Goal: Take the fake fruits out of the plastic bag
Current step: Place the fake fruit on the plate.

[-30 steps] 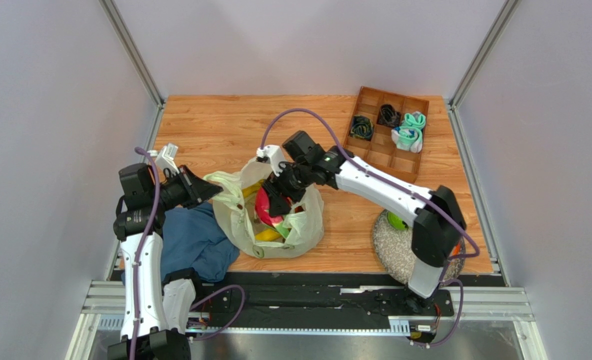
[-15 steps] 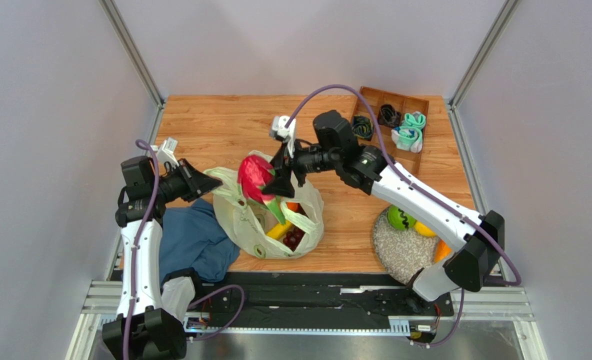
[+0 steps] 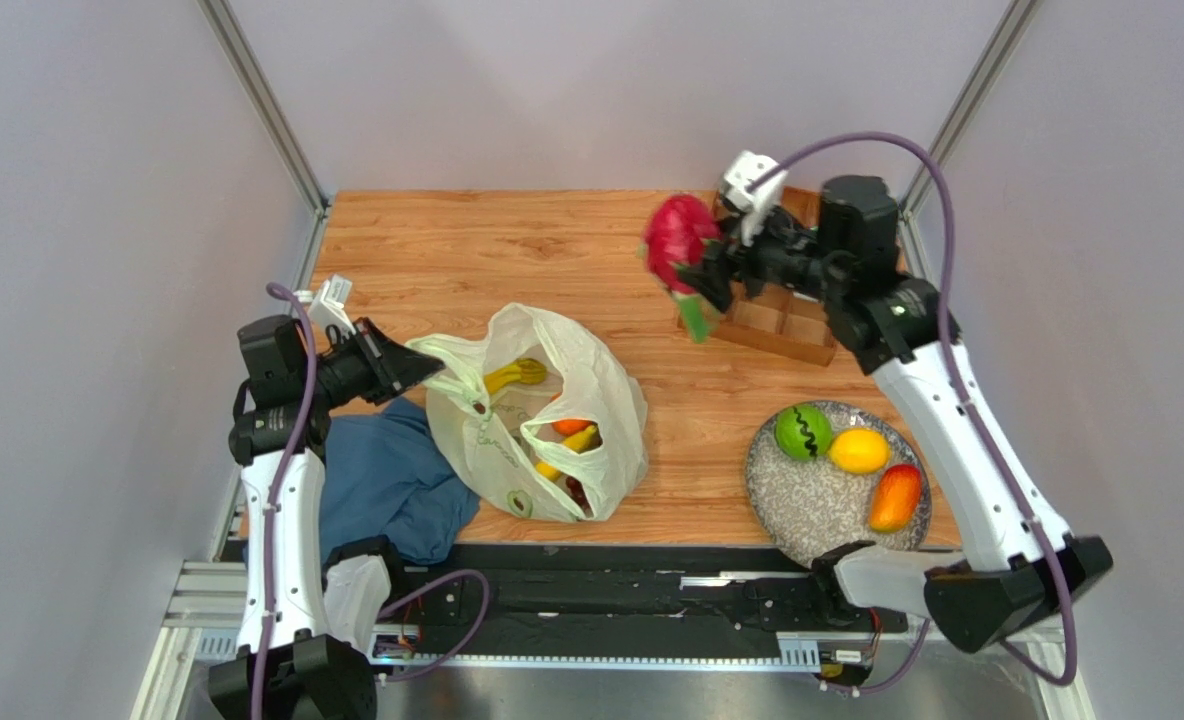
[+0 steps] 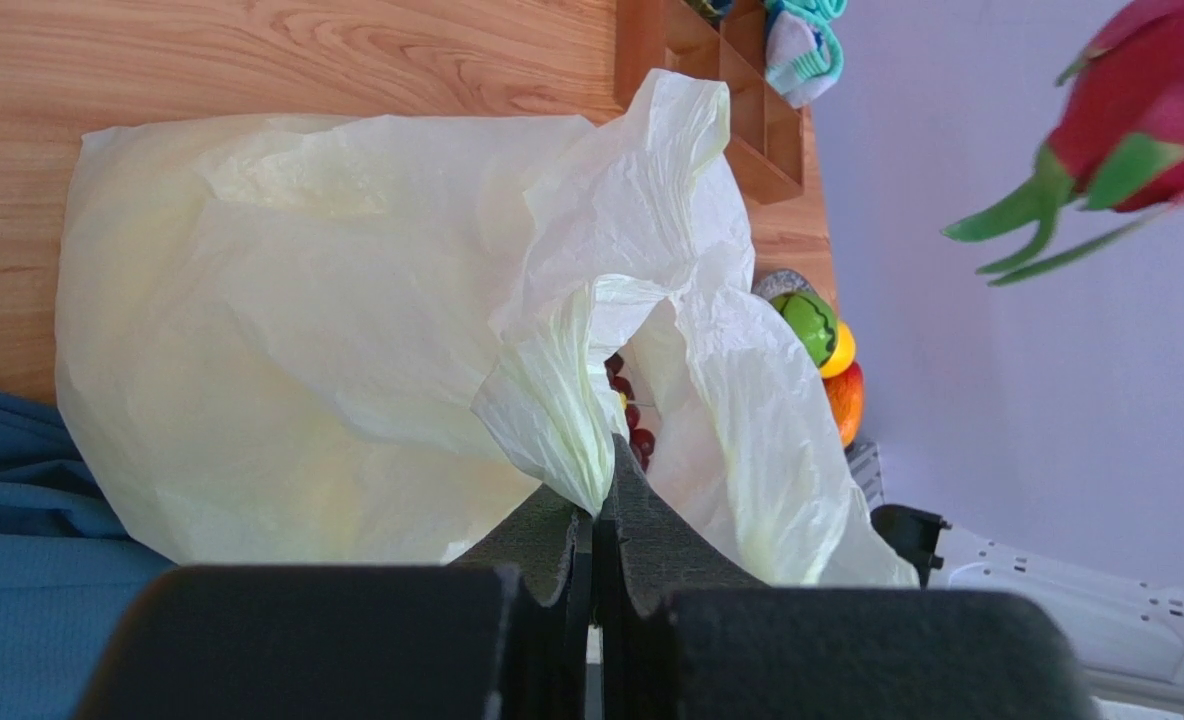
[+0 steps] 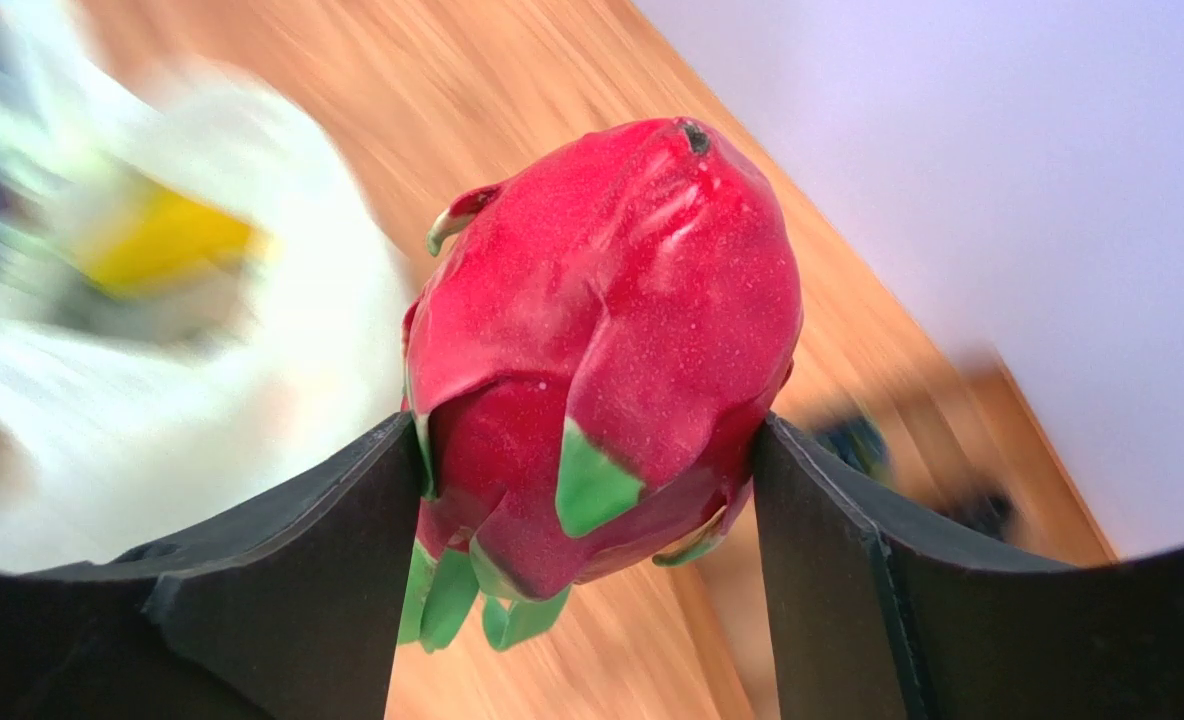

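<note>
The pale yellow-green plastic bag [image 3: 613, 405] lies open at the table's middle left, with a banana [image 3: 516, 374], an orange [image 3: 570, 428] and dark grapes [image 4: 636, 428] inside. My left gripper [image 3: 410, 369] is shut on the bag's left rim [image 4: 561, 405], pinching a fold of it. My right gripper [image 3: 708, 270] hangs high over the back right of the table, shut on the pink dragon fruit [image 3: 678, 237], whose sides sit between both fingers [image 5: 591, 345]. A small watermelon [image 3: 803, 432], a lemon [image 3: 860, 450] and an orange-red fruit [image 3: 894, 498] rest on a speckled plate [image 3: 794, 510].
A wooden compartment tray [image 3: 776, 318] stands at the back right, partly behind the right arm, with rolled socks [image 4: 803, 45] in it. A blue cloth [image 3: 388, 488] lies under the bag's left side. Grey walls close in on both sides.
My right gripper lifted the dragon fruit out of the bag and carried it up and to the back right. The bag's mouth fell open. The left gripper kept its hold.
</note>
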Controlling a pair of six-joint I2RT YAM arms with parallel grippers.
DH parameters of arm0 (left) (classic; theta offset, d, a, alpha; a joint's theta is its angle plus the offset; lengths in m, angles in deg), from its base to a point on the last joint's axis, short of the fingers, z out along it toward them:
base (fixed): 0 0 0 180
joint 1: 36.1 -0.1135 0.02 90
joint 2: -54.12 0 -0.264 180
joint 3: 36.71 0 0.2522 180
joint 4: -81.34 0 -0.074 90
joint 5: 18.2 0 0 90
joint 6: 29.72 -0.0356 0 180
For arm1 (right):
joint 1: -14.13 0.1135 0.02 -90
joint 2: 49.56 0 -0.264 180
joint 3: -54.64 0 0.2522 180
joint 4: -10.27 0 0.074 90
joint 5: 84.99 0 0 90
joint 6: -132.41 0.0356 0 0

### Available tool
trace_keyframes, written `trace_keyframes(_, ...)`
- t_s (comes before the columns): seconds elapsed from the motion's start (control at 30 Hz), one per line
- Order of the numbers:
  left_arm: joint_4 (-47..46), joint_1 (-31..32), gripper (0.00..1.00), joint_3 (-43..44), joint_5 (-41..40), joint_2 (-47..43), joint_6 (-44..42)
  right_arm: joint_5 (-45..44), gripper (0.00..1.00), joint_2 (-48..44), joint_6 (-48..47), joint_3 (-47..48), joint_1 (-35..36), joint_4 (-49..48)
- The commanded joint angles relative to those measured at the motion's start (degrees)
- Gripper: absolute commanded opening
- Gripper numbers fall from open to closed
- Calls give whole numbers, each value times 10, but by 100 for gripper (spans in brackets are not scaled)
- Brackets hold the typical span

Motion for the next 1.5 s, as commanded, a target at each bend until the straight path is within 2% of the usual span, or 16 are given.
trace_keyframes(0.0, -14, -3, 0, 1, 10, -16, 5, -16, 0, -62, -200, -64, -131, 185)
trace_keyframes(0.07, -10, -5, 0, 0, 10, -19, 0, 7, 0, -81, -316, -77, -183, 259)
trace_keyframes(0.1, -9, -4, 0, -3, 9, -23, 0, -4, 0, -87, -353, -78, -190, 346)
trace_keyframes(0.2, -10, -3, 0, -11, 6, -28, -2, -3, 0, -132, -405, -118, -189, 438)
trace_keyframes(0.27, -9, -4, 0, -15, 6, -30, -5, 0, 0, -169, -376, -155, -176, 441)
trace_keyframes(0.43, -2, -3, 0, -15, 10, -26, -7, -114, 0, -244, -281, -280, -105, 424)
trace_keyframes(0.7, 2, -4, 0, -6, 8, -27, -11, -160, 0, -204, -211, -333, -105, 381)
trace_keyframes(0.8, 7, -4, 0, -7, 9, -30, -14, -169, 4, -171, -184, -349, -99, 359)
trace_keyframes(0.9, 15, -4, 0, -6, 9, -31, -19, -188, 21, -157, -163, -366, -90, 336)
trace_keyframes(0.93, 16, -3, 0, -5, 9, -34, -21, -192, 34, -156, -159, -370, -87, 331)
trace_keyframes(0.97, 18, -4, 0, -5, 10, -34, -22, -196, 55, -155, -153, -373, -86, 330)
trace_keyframes(1.03, 18, -4, 0, -7, 10, -37, -22, -195, 88, -154, -152, -363, -83, 338)
trace_keyframes(1.1, 19, -4, 0, -12, 9, -42, -21, -170, 100, -149, -149, -318, -81, 367)
trace_keyframes(1.17, 20, -3, 0, -16, 9, -47, -23, -127, 100, -140, -149, -272, -77, 419)
trace_keyframes(1.3, 23, -4, 0, -22, 9, -52, -21, 66, 100, -101, -155, -136, -66, 487)
trace_keyframes(1.47, 37, -5, 0, -20, 9, -70, -28, 174, 99, -54, 31, -53, -60, 305)
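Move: The right hand already holds the dragon fruit high up; the plate's bare left part lies about 16 cm back, 17 cm to its right and 30 cm below. From this hand, the watermelon on the plate is roughly 8 cm back and 21 cm right, the lemon 11 cm back and 27 cm right, the mango 18 cm back and 31 cm right, all some 28 cm lower. From the left hand, that bare part is about 9 cm back, 43 cm right and 17 cm down. Down some 27 cm, with a quick swing right and then back, the right hand carries the dragon fruit to the plate's bare left part, tipping its fingers downwards and slowing over the last stretch. There the fingers open wide and let go, and the hand rises about 13 cm, moving left and slightly forward off the plate. The left fingers keep their pinch on the bag's edge. ##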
